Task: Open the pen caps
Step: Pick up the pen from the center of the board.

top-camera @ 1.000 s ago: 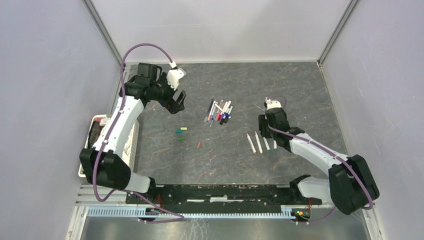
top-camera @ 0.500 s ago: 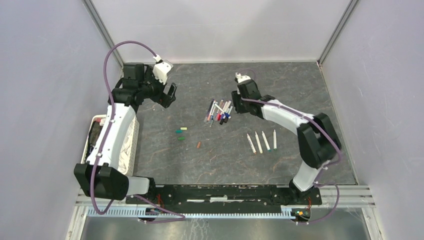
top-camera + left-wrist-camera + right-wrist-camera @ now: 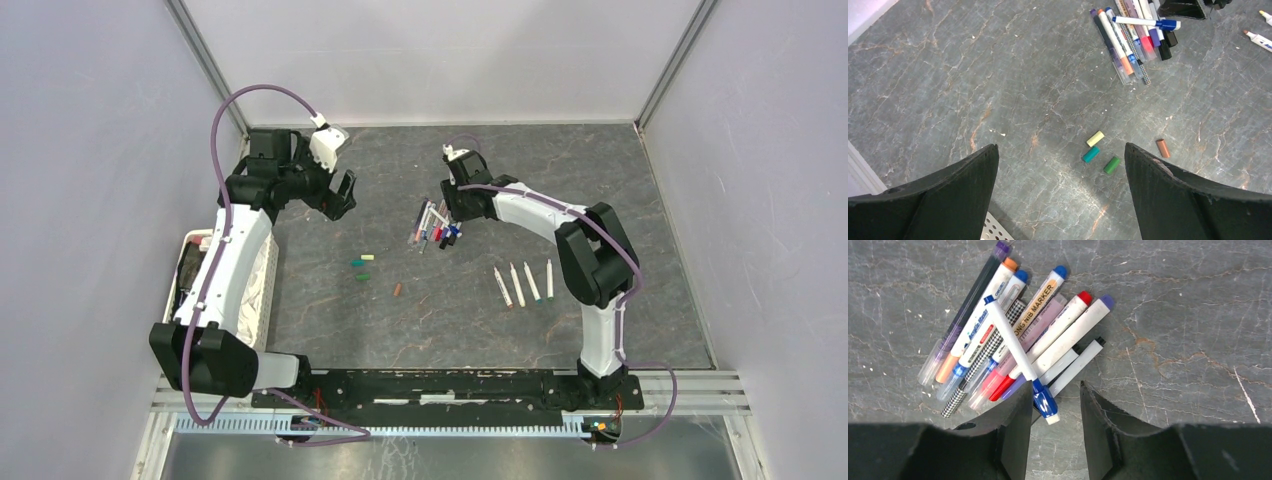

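A pile of capped pens [image 3: 436, 224] lies mid-table. On top of it rests a white pen with a blue cap [image 3: 1044, 400]. My right gripper [image 3: 1056, 385] is open and hovers near that blue cap end. The left finger is not yet against the cap and a gap shows on the right side. Loose pen caps lie apart from the pile: yellow [image 3: 1095, 138], teal [image 3: 1091, 154], green [image 3: 1112, 165] and brown [image 3: 1163, 148]. My left gripper [image 3: 1060, 146] hangs wide open and empty above the table, left of the pile [image 3: 1128, 45] and behind the loose caps.
Several uncapped pens [image 3: 522, 283] lie in a row to the right of the pile. A white perforated basket [image 3: 262, 290] sits at the table's left edge beside the left arm. Grey walls close in the left, back and right sides.
The right arm swung from the uncapped pens over to the pile and its jaws narrowed near the blue cap. The left gripper drew back to the left a little.
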Robot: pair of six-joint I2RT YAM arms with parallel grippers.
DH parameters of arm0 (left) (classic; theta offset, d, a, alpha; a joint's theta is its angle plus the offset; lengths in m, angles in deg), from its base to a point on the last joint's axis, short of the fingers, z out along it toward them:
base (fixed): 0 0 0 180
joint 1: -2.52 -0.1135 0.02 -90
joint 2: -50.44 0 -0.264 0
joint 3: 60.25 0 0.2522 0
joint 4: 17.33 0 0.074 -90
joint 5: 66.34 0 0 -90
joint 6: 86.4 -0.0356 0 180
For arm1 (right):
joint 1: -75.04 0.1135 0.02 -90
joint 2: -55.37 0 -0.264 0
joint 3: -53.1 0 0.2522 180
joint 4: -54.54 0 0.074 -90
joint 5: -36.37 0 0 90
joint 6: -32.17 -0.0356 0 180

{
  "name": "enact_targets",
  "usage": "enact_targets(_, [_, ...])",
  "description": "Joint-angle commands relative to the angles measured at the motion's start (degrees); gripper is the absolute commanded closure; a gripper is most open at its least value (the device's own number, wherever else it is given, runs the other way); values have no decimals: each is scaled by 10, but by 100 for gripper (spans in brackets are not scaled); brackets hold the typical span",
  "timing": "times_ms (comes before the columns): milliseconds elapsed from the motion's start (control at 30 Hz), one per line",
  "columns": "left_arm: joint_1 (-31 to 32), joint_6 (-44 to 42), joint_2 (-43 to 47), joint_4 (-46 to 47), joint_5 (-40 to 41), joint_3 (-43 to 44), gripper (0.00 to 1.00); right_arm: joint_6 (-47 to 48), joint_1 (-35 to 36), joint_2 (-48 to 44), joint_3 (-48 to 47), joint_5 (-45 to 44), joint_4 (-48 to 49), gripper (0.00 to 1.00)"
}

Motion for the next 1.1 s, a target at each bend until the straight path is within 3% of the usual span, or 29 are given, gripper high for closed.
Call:
enact_targets(0, [-1, -5, -3, -11, -27, 0, 0, 29, 18, 24, -50, 11, -13, 55])
enact_targets(667, [-1, -15, -5, -27, -35, 2, 0, 64, 34, 111, -144, -7, -60, 67])
enact_targets(833, [-1, -15, -5, -31, -38, 4, 1, 64, 34, 107, -139, -6, -59, 83])
enact_targets(1067, [-1, -8, -4, -35, -43, 6, 2, 63, 34, 67, -127, 3, -43, 94])
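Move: The white pen with the blue cap, lying aslant on top of the other pens, has its middle about 4 cm left, 1 cm ahead and 3 cm below the right hand. The two black-capped pens lie 3 cm to the right of it and 2 cm nearer the base, and the purple-ended dark pen 5 cm to its left and 1 cm nearer. From the left hand, the blue-capped pen is some 20 cm right, 7 ahead and 22 below. The blue-capped pen on top of the pile is pinched near its middle by the right hand, which first slides about 4 cm left over it while turning some 10 degrees counter-clockwise, then sinks roughly 2.5 cm. The half-open fingers close mostly once down, and both tips end against the pen's sides. ##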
